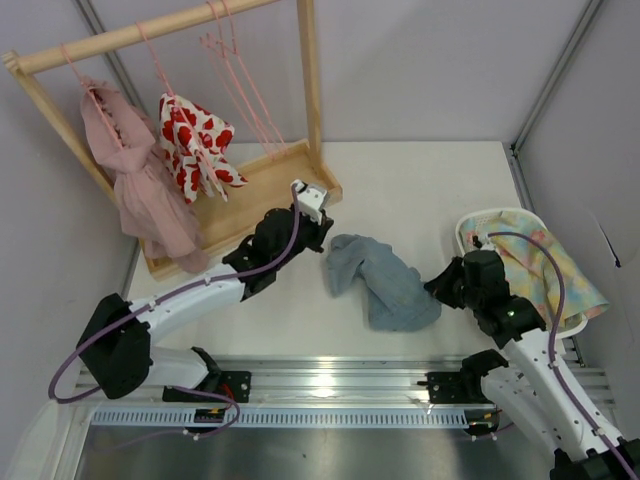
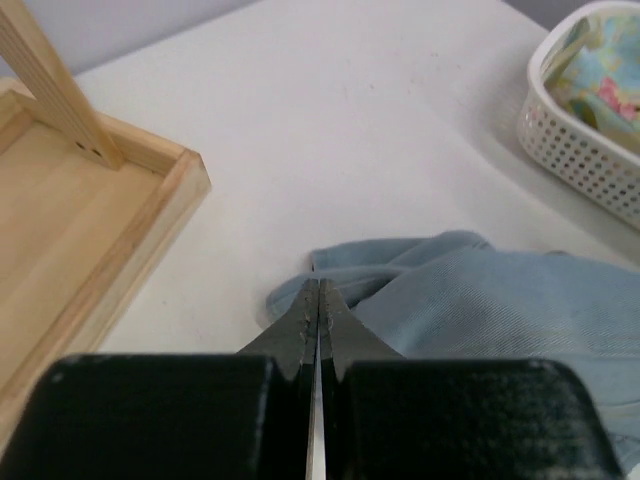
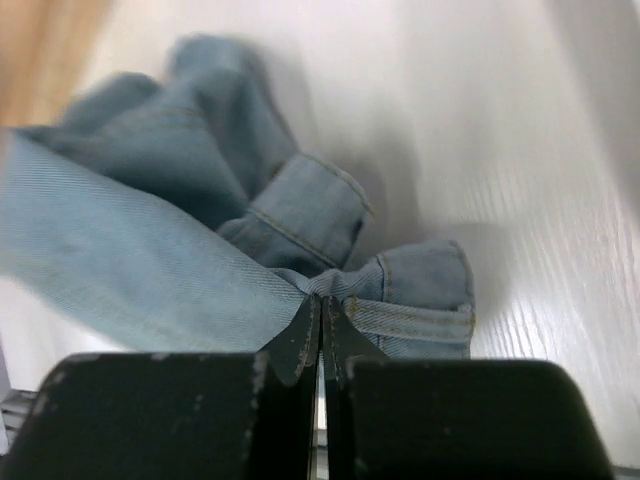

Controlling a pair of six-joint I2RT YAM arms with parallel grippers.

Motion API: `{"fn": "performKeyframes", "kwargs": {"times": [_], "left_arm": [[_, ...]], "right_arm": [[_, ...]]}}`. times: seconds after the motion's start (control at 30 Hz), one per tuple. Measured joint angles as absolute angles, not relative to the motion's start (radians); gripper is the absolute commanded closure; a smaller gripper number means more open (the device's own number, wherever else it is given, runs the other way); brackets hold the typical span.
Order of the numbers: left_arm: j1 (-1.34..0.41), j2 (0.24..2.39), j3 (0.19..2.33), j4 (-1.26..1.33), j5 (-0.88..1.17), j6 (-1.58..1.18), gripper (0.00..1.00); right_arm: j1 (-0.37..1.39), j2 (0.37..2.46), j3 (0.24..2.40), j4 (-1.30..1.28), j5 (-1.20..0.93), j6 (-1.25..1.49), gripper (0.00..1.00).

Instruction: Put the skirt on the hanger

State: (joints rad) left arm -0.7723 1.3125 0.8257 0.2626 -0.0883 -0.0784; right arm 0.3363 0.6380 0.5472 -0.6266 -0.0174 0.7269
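Observation:
The light blue denim skirt (image 1: 385,280) lies crumpled on the white table between my two arms. My left gripper (image 1: 323,238) is at its upper left corner. In the left wrist view its jaws are shut, with the tips (image 2: 318,287) hovering above a curled edge of the skirt (image 2: 480,290). My right gripper (image 1: 438,290) is at the skirt's right side. Its jaws are shut on a bunched fold of the skirt (image 3: 150,260) beside a stitched hem, at the tips (image 3: 321,300). Empty pink wire hangers (image 1: 240,85) hang from the wooden rack's rail.
The wooden clothes rack (image 1: 312,80) stands at the back left on a tray base (image 1: 265,185), (image 2: 80,230). A pink dress (image 1: 140,180) and a white garment with red hearts (image 1: 195,140) hang on it. A white basket (image 1: 468,230), (image 2: 570,150) holding pastel cloth sits at the right.

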Motion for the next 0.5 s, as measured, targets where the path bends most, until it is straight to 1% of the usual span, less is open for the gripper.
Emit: {"fn": "performKeyframes", "kwargs": {"times": [0.17, 0.23, 0.27, 0.33, 0.37, 0.4, 0.43, 0.47, 0.5], "left_arm": [[-0.772, 1.308, 0.931, 0.154, -0.104, -0.125, 1.00], [-0.772, 1.300, 0.957, 0.096, -0.097, -0.173, 0.91], [-0.772, 1.294, 0.960, 0.071, -0.093, -0.194, 0.78], [-0.772, 1.274, 0.958, 0.004, -0.072, -0.253, 0.61], [-0.772, 1.261, 0.952, -0.023, -0.065, -0.280, 0.49], [-0.772, 1.245, 0.941, -0.051, -0.060, -0.306, 0.21], [-0.772, 1.223, 0.928, -0.080, -0.060, -0.331, 0.08], [-0.772, 1.200, 0.914, -0.107, -0.068, -0.363, 0.01], [-0.773, 1.165, 0.894, -0.144, -0.079, -0.391, 0.00]], "right_arm": [[0.337, 0.636, 0.749, -0.633, -0.029, 0.652, 1.00], [0.337, 0.657, 0.837, -0.615, -0.053, 0.625, 1.00], [0.340, 0.667, 0.872, -0.610, -0.064, 0.617, 1.00], [0.356, 0.693, 0.944, -0.572, -0.088, 0.601, 1.00], [0.372, 0.708, 0.969, -0.547, -0.101, 0.596, 1.00], [0.388, 0.717, 0.982, -0.525, -0.112, 0.593, 1.00], [0.425, 0.730, 0.993, -0.499, -0.116, 0.590, 1.00], [0.469, 0.747, 1.000, -0.478, -0.118, 0.588, 1.00], [0.527, 0.768, 1.010, -0.463, -0.117, 0.584, 1.00]]}}
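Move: The right gripper already pinches the skirt's waistband at its right end, just above the table. The skirt's left end lies about 18 cm to its left and 7 cm ahead; the left gripper is some 23 cm left, 8 cm ahead and 9 cm higher. The basket is roughly 21 cm right and 5 cm ahead. From the shut left hand, the skirt's left end is about 6 cm right, level fore and aft, 9 cm below. Up, fast, goes the right hand, about 20 cm, keeping its pinch on the waistband, then swings some 8 cm left towards the left gripper while its fingertips tip up nearly 30 degrees and turn counter-clockwise. The empty left hand rises 3 cm, then draws back and down with a little left, ending about 5 cm behind its start, fingers pitching down near 20 degrees and opening wide beside the skirt's left end. ##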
